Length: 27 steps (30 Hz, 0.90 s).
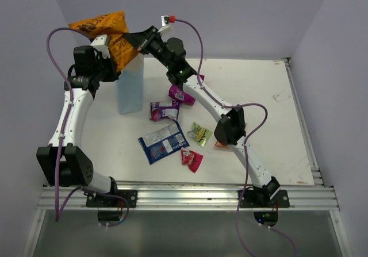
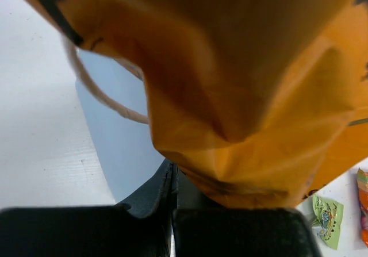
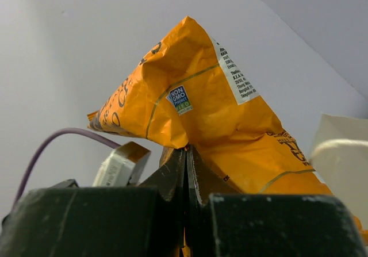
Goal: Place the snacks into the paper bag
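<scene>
The large orange snack packet (image 1: 99, 23) hangs crumpled above the tall pale blue paper bag (image 1: 131, 86). My left gripper (image 1: 117, 54) is shut, its tips (image 2: 172, 169) meeting the packet's lower edge (image 2: 241, 96) over the bag (image 2: 118, 148). My right gripper (image 1: 137, 41) is shut on another fold of the same packet (image 3: 195, 107), and an orange sliver shows between its jaws (image 3: 186, 153). On the table lie a blue-and-white packet (image 1: 163, 142), a purple one (image 1: 163, 110), a magenta one (image 1: 181, 95), a green-yellow one (image 1: 200, 134) and a red one (image 1: 192, 159).
An orange-and-white packet (image 1: 221, 145) peeks out from under the right arm's elbow (image 1: 231, 125). The bag's rope handle (image 2: 98, 93) loops beside the orange packet. Walls close in behind and on both sides, and a metal rail (image 1: 184, 195) runs along the near edge.
</scene>
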Motion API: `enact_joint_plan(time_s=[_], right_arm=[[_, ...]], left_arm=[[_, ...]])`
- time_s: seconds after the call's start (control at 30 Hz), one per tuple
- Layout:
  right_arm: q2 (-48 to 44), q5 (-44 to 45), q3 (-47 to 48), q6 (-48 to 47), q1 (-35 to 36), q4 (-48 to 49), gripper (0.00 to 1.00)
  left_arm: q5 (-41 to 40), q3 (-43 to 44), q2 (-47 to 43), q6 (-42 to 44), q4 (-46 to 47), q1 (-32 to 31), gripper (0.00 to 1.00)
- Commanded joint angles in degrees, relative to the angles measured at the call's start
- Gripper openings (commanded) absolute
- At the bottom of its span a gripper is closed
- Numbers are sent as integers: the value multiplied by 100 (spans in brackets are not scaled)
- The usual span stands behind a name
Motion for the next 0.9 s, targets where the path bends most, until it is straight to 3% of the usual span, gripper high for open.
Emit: enact_joint_plan(time_s=[0.0, 0.37, 0.87], right_arm=[[-482, -116, 144, 178, 52, 709, 0], [-60, 236, 126, -787, 210, 236, 0], [432, 262, -366, -2089, 237, -951, 0]], left_arm=[[295, 1, -145, 146, 202, -74, 0], [225, -26, -216, 207, 97, -171, 0], [-715, 71, -304, 269, -123, -180, 0]])
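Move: My right hand holds the orange snack by pinch, high over the table. The paper bag's mouth is about 14 cm below that hand, 5 cm to its left and 1 cm ahead. The purple snack lies 40 cm down, 10 cm right and 3 cm back of the hand, the magenta snack 18 cm right and 8 cm ahead, also 40 cm down. From my left hand, shut on the near rim, the mouth's middle is some 6 cm ahead and 5 cm right, level with it. I keep the orange snack pinched in my right hand, hover briefly, then lower it about 9 cm towards the paper bag's mouth, easing a little left and forward. As it sinks, the upward-pointing fingers tip down nearly level, the wrist turning nearly 20 degrees. My left hand keeps its pinch on the rim, drifting 1 cm right and then back 2 cm left. ##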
